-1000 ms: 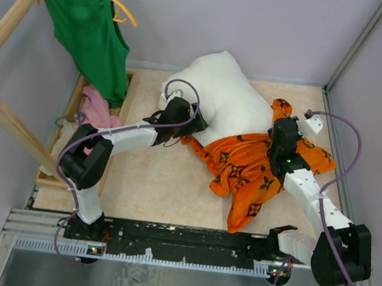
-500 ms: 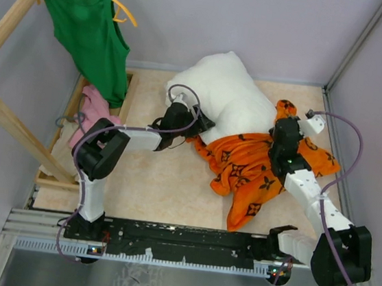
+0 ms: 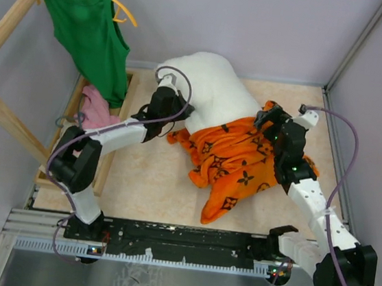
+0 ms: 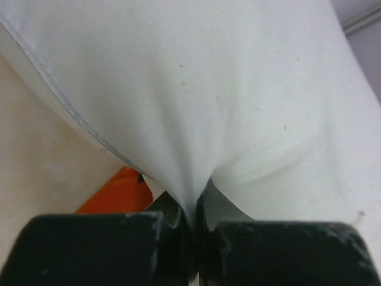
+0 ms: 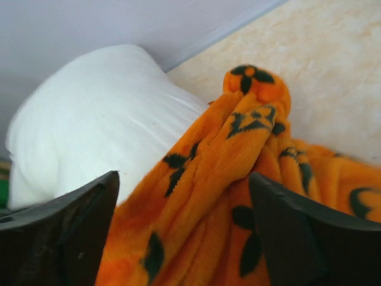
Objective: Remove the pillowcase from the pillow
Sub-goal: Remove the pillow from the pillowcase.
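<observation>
The plump white pillow (image 3: 208, 83) lies at the back of the table, its near end still inside the orange pillowcase (image 3: 234, 162) printed with black motifs. My left gripper (image 3: 163, 104) is at the pillow's left edge. In the left wrist view it (image 4: 193, 223) is shut on a pinched fold of the pillow (image 4: 208, 89), with a scrap of the pillowcase (image 4: 116, 193) below. My right gripper (image 3: 269, 119) hovers at the pillowcase's far right corner. In the right wrist view it (image 5: 184, 232) stands open, a bunched ridge of the pillowcase (image 5: 238, 149) lying loose between the fingers, the pillow (image 5: 89, 131) behind.
A green tank top (image 3: 89, 35) hangs on a yellow hanger (image 3: 126, 13) from a wooden rack (image 3: 12, 19) at the left. Below it a pink cloth (image 3: 98, 108) lies in a wooden tray (image 3: 127, 84). Grey walls close in the back and right sides.
My left gripper has shut on the pillow's edge and drawn it left and up. My right gripper has opened and let go of the pillowcase, which has slid left with the pillow.
</observation>
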Motion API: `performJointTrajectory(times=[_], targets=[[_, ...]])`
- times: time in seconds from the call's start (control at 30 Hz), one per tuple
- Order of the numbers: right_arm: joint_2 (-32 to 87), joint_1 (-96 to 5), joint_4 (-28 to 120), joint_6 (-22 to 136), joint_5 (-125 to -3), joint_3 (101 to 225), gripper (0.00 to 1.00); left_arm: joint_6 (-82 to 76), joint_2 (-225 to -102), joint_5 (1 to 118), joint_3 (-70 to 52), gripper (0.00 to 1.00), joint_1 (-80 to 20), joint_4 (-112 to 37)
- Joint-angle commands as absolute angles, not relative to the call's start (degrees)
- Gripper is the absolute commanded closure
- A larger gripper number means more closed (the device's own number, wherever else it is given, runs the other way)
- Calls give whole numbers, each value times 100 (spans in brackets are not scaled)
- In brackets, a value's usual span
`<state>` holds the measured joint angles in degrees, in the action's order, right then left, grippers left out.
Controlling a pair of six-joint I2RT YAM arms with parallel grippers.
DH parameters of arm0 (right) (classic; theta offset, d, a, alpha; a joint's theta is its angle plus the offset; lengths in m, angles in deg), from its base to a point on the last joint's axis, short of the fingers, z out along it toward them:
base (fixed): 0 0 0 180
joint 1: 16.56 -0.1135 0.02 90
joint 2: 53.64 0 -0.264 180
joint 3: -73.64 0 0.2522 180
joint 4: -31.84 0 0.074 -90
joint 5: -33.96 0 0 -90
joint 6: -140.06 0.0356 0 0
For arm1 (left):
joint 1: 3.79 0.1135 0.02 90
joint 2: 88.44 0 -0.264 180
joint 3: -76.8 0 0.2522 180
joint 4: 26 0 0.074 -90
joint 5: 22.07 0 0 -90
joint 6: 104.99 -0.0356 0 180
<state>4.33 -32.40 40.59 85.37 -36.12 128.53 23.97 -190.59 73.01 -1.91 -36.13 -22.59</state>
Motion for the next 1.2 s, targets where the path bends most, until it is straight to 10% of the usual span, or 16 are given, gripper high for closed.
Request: performJointTrajectory(times=[0.0,0.6,0.83,1.17], targets=[[115,-3540,4055,8025,-4400,13181,1,1295,-18109,8649,-607,100,-3424,-2954],[-186,-8634,3673,6328,-1429,11966,1,677,-16918,9210,-370,100,-2402,-3606],[-1125,-8250,3813,8452,-2054,11207,1,680,-16895,9016,-371,100,-2152,-3670],[-1396,-3728,2563,12182,-7088,9592,1,842,-16944,8699,-292,100,-1999,-3642]])
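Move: The left hand already grips the near edge of the pillow, whose middle lies some 11 cm ahead, 5 cm right and slightly lower; the wooden tray, on the side it heads for, is about 36 cm left and 4 cm back, 13 cm down. The pillowcase's middle is 23 cm right and 8 cm back of this hand, 11 cm down. From the part-open right hand the pillowcase's middle is level ahead, about 9 cm left and 17 cm down; the pillow's is 17 cm ahead, 26 cm left, 12 cm down. Keeping its pinch on the pillow, the left hand hauls it about 19 cm to the left, towards the tray, rising some 8 cm early on and turning about 20 degrees counter-clockwise before easing to a stop. The right hand finishes spreading its fingers wide and swings back and left on an arc of some 17 cm back and 19 cm left, sinking as it goes, then turns round to the right and forward by roughly 10 and 6 cm while its left side rolls up, ending lower and empty beside the pillowcase's near right side. ##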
